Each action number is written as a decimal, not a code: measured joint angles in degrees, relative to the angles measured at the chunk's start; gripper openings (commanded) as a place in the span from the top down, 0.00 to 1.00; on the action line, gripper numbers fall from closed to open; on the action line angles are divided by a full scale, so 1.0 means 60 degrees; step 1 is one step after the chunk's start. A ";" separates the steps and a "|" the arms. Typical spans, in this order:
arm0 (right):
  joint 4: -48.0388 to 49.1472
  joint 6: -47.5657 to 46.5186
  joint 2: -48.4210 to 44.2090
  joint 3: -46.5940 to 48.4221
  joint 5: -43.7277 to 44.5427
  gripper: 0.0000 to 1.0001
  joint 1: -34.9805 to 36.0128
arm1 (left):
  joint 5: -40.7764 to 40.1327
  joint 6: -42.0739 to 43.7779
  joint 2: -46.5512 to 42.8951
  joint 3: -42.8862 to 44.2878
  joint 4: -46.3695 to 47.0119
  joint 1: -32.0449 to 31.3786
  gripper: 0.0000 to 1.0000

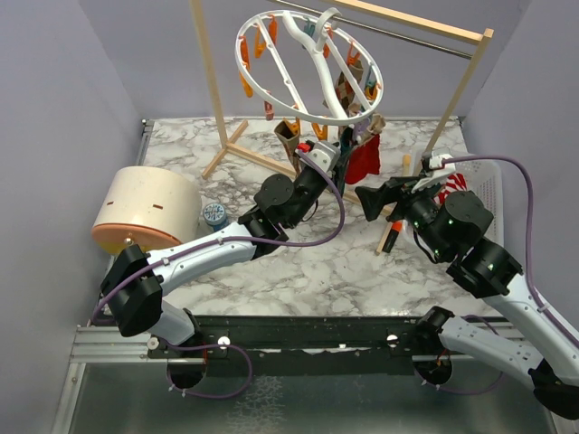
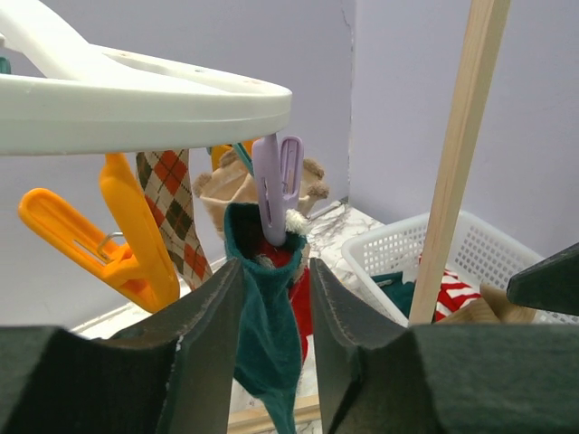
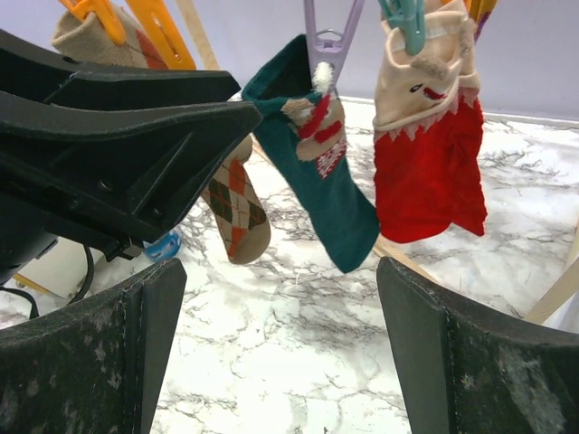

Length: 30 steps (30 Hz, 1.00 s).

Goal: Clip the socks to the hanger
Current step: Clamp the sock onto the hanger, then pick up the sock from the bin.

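Note:
The white ring hanger [image 1: 315,70] hangs from the wooden rack and also shows in the left wrist view [image 2: 136,108]. A dark teal sock [image 2: 267,316] hangs from a purple clip [image 2: 276,185]; it also shows in the right wrist view [image 3: 326,194]. A red sock with a tan cuff [image 3: 430,181] and a brown argyle sock [image 3: 237,212] hang beside it. My left gripper [image 2: 276,271] is open, its jaws either side of the teal sock just below the clip. My right gripper [image 3: 280,267] is wide open and empty, high over the table in front of the hanging socks.
A white basket [image 1: 488,181] at the right holds a red-white striped sock [image 2: 457,294] and a teal one. The wooden rack frame [image 1: 213,81] stands at the back. A round cream container [image 1: 149,208] sits left. A black marker with an orange end [image 1: 393,237] lies on the marble.

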 measured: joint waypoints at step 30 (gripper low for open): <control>0.0102 0.0882 -0.0051 -0.0831 -0.1311 0.08 0.0000 | -0.0175 -0.0066 -0.1242 -0.0798 -0.0321 0.0000 0.04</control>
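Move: Just ahead of the left fingertips, about 2 cm farther out and 2 cm to the right, hangs the teal sock, its middle some 5 cm lower. From that hand the argyle sock is roughly 9 cm left, 2 cm out and 5 cm down; the red sock 6 cm out, 7 cm right and 6 cm down; an empty orange clip 4 cm out, 4 cm left and 2 cm up. From the right hand the teal sock's middle lies about 10 cm ahead, 4 cm left and 3 cm down. Spreading its already parting fingers from about a third open to nearly wide, the left hand comes free of the teal sock's cuff and backs away about 3.5 cm, leftward and a little back, dipping about 1 cm and rising again on the way. The wide-open, empty right hand first slides left and slightly back, swinging counter-clockwise, then sinks about 3.5 cm with its fingertips tipping slightly down. ##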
